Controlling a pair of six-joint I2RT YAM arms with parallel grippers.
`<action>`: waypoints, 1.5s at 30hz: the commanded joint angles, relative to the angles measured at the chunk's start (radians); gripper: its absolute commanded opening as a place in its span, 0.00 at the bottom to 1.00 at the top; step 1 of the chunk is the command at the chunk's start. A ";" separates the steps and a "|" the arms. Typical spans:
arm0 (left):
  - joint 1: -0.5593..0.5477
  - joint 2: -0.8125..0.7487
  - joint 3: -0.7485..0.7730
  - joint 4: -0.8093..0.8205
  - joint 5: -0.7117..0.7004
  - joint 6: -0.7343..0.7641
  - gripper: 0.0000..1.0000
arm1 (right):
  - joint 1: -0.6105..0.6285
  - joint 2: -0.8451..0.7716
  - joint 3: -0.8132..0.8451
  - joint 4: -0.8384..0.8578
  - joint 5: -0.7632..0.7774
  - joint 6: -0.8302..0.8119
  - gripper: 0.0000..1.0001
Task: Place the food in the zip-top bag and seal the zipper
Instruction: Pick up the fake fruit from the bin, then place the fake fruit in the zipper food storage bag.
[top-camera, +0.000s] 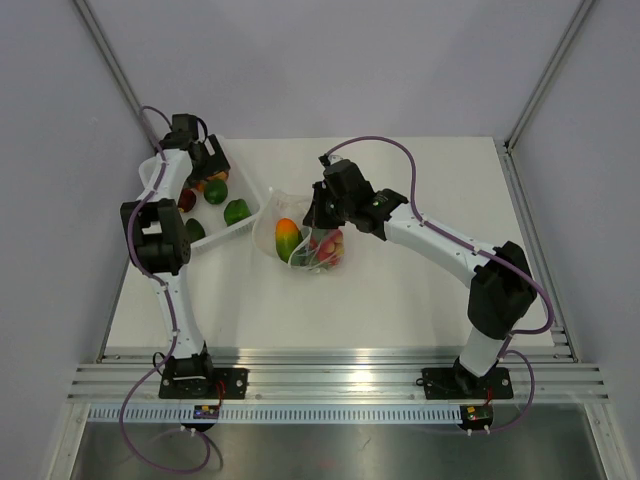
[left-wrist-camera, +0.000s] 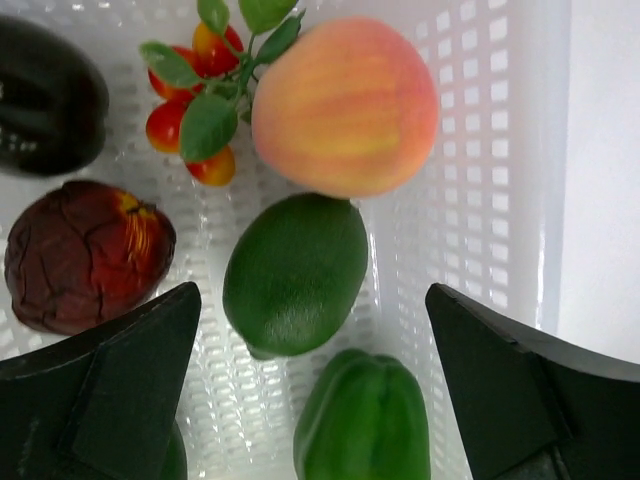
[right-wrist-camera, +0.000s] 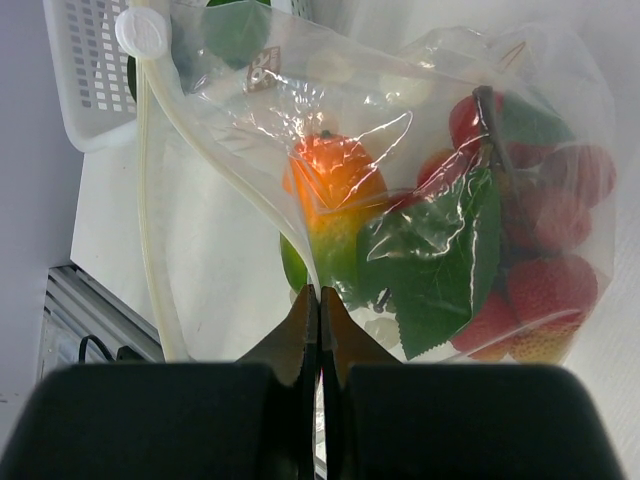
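Observation:
The zip-top bag (top-camera: 305, 243) lies mid-table, mouth toward the tray. It holds an orange-green mango (right-wrist-camera: 335, 200) and red lychees with a leaf (right-wrist-camera: 540, 270). My right gripper (right-wrist-camera: 320, 295) is shut on the bag's zipper strip (right-wrist-camera: 220, 150) at the mouth edge, holding it up. My left gripper (left-wrist-camera: 312, 300) hangs open over the white tray (left-wrist-camera: 480, 120), above food: a green lime (left-wrist-camera: 295, 275) and a green pepper (left-wrist-camera: 362, 420) lie between its fingers, untouched. A peach (left-wrist-camera: 345, 105), cherry tomatoes (left-wrist-camera: 195, 110), a dark red fruit (left-wrist-camera: 85, 255) and a dark purple piece (left-wrist-camera: 45, 95) lie around them.
The white tray (top-camera: 245, 222) stands at the table's left, its corner close to the bag's mouth. A grey wall rises behind the table, with frame posts at both back corners. A metal rail (top-camera: 330, 365) runs along the near edge.

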 joint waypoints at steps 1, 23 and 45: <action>0.013 0.072 0.087 -0.042 0.016 0.056 0.98 | 0.007 0.004 0.040 0.014 -0.006 0.006 0.01; 0.011 -0.158 -0.148 0.004 0.062 -0.036 0.34 | 0.007 0.013 0.045 0.025 -0.027 0.031 0.02; -0.331 -0.969 -0.649 0.044 0.263 -0.229 0.33 | 0.008 0.019 0.058 0.037 -0.056 0.054 0.02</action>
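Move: The avocado in the bin lies almost straight under my open left hand, about 5 cm down and a centimetre back. At about that same level, the peach is some 7 cm ahead and 3 cm right, the green pepper 8 cm back and 5 cm right, the dark red fruit 9 cm left and 2 cm back. The bag stands 15 cm back and 23 cm right. From my right hand, the avocado is about 20 cm ahead, 29 cm left and 14 cm lower. I sink my left hand about 5 cm around the avocado, pinch it between both fingers, draw it back a little, then lift it steeply some 23 cm while swinging back and right towards the bag, the fingers tilting up and turning clockwise about 20 degrees. My right hand keeps its pinch on the bag's rim, drifting a centimetre or so left. ##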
